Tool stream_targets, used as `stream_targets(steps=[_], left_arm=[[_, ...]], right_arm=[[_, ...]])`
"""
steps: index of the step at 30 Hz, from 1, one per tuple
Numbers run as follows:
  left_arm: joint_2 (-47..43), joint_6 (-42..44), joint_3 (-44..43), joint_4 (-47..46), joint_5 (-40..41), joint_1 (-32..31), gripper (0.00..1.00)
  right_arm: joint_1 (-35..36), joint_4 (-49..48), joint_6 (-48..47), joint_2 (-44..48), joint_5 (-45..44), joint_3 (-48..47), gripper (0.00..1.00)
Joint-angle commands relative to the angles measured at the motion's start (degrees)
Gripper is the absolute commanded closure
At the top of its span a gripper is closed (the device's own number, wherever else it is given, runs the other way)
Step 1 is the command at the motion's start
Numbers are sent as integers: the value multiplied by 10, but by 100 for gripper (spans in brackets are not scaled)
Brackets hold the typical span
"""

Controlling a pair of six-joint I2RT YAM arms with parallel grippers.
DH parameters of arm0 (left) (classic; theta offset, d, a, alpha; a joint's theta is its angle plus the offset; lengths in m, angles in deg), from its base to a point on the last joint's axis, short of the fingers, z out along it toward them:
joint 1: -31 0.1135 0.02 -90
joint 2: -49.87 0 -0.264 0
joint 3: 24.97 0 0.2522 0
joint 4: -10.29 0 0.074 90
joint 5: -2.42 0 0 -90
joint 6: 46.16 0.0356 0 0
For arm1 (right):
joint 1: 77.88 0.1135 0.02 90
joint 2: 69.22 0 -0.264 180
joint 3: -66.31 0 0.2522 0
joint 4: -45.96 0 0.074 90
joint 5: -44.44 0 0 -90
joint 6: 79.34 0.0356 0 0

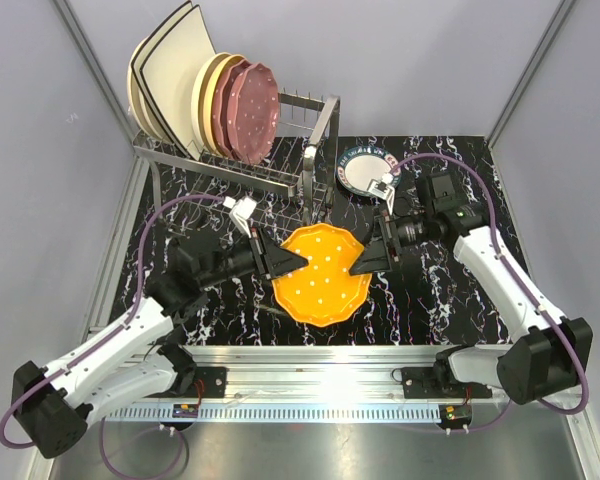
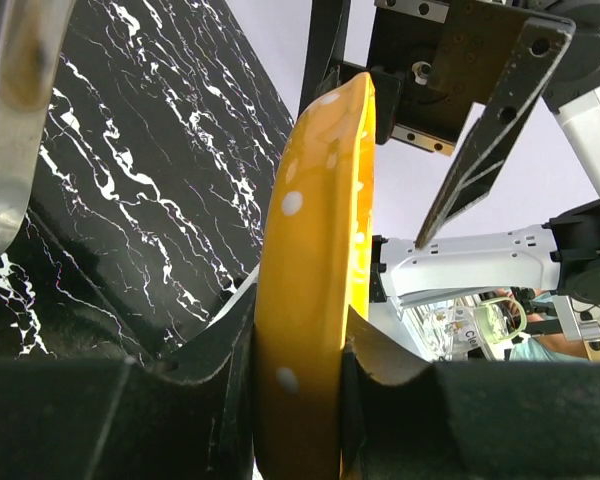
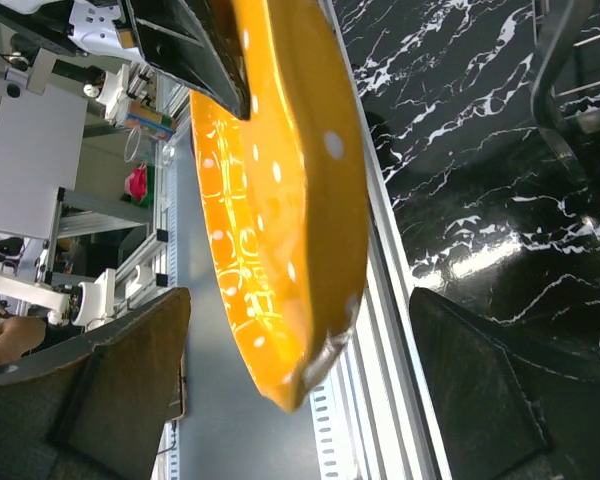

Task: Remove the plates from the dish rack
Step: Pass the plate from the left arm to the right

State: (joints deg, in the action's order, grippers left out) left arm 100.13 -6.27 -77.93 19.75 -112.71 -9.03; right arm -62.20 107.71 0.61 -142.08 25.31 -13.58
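An orange plate with white dots point(image 1: 320, 275) hangs above the black marble table, between the two arms. My left gripper point(image 1: 285, 262) is shut on its left rim; the left wrist view shows both fingers pressed against the orange plate point(image 2: 310, 250) at the gripper point(image 2: 300, 345). My right gripper point(image 1: 365, 260) stands open at the right rim. In the right wrist view the plate's edge point(image 3: 280, 200) sits between the wide-apart fingers of that gripper point(image 3: 300, 380), touching neither. The dish rack point(image 1: 242, 170) at the back left holds cream square plates point(image 1: 170, 70), yellow round plates point(image 1: 212, 95) and a maroon dotted plate point(image 1: 252, 110).
A white plate with a dark patterned rim point(image 1: 367, 170) lies on the table right of the rack, behind the right arm. The rack's tall end post point(image 1: 320, 130) stands just behind the held plate. A metal rail point(image 1: 320, 365) runs along the near edge.
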Motion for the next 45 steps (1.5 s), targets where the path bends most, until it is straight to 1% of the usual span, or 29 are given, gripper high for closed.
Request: stream_targets(steps=[1, 2, 4, 5, 8, 11, 12, 13, 17, 19, 20, 22, 23, 24, 25, 26, 28, 29, 30, 31, 32, 33, 37, 39, 40, 41, 43, 44, 45], left_arm=[[-6, -35, -10, -138, -12, 0, 100], [-5, -36, -8, -139, -10, 0, 100], [-3, -36, -4, -144, -5, 0, 100], [-1, -36, -1, -148, -2, 1, 100], [1, -44, 8, -164, 4, 1, 100], [3, -46, 13, -179, 10, 0, 100], [4, -50, 13, -183, 12, 0, 100], [5, -50, 15, -187, 13, 0, 100], [5, -54, 21, -200, 19, 0, 100], [8, -54, 21, -203, 19, 1, 100], [10, -55, 22, -205, 19, 0, 100], [11, -54, 24, -206, 23, 1, 100], [12, -54, 25, -207, 24, 1, 100], [13, -54, 25, -207, 24, 0, 100], [13, -54, 26, -208, 29, 0, 100], [14, -57, 27, -208, 29, 0, 100], [14, -57, 27, -209, 25, 0, 91], [12, -56, 26, -208, 25, 0, 81], [11, -51, 25, -206, 20, 0, 57], [8, -44, 21, -189, 19, 1, 45], [1, -30, 14, -176, 20, 1, 38], [-3, -21, 11, -165, 23, 0, 28], [-34, 36, -7, -87, 32, 1, 15], [-56, 85, -22, -41, 38, 1, 11], [-63, 105, -28, -21, 41, 2, 7], [-79, 151, -45, 2, 47, 1, 6], [-95, 198, -61, 75, 74, 1, 5], [-110, 240, -75, 97, 88, 1, 5], [-119, 260, -78, 134, 111, 2, 4]], right_arm=[[22, -75, 55, -3, -6, 2, 3], [22, -91, 72, -5, 0, 7, 9], [24, -101, 84, -14, 8, 10, 15], [24, -116, 97, -16, 22, 15, 22], [26, -144, 135, -23, 46, 29, 34], [32, -167, 155, -26, 55, 42, 37], [31, -175, 160, -27, 60, 46, 43], [31, -182, 167, -27, 65, 49, 46], [34, -203, 190, -29, 86, 58, 48], [36, -211, 195, -28, 88, 63, 54], [35, -221, 201, -26, 89, 67, 60], [36, -234, 211, -26, 96, 72, 68], [36, -247, 221, -24, 103, 76, 78], [35, -254, 226, -24, 107, 78, 85], [36, -259, 232, -23, 114, 79, 95], [35, -262, 233, -22, 117, 79, 100], [31, -264, 235, -15, 124, 79, 100], [27, -266, 234, -10, 127, 79, 100], [19, -273, 240, -4, 128, 81, 100], [1, -285, 263, 8, 131, 90, 100], [-14, -310, 275, 15, 131, 95, 100], [-29, -322, 287, 22, 131, 102, 100], [-106, -326, 289, 62, 111, 121, 100], [-153, -288, 271, 71, 102, 117, 100], [-175, -267, 237, 76, 87, 106, 100], [-206, -217, 217, 79, 76, 98, 100], [-231, -161, 153, 78, 35, 70, 100], [-245, -126, 140, 77, 24, 64, 100], [-267, -113, 128, 77, 12, 57, 100]])
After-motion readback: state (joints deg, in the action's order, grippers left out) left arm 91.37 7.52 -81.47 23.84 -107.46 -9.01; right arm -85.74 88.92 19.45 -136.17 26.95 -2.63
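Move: The yellow plate, held by the left hand at its left rim, has its middle some 6 cm to that hand's right, 2 cm back and slightly lower. From the open right hand, the plate's middle is about 7 cm to the left, 2 cm back and slightly lower. The dish rack's near right post stands roughly 8 cm ahead of the left hand and 1 cm to its right, with its middle near hand height. Leftward by about 2 cm, sinking slightly and rolling some 10 degrees, the right hand closes its fingers on the yellow plate's right rim while the left keeps its pinch. The left then opens wide, comes free and backs off up and to the left; the right draws the plate right and forward some 13 cm, turning about 30 degrees clockwise. ##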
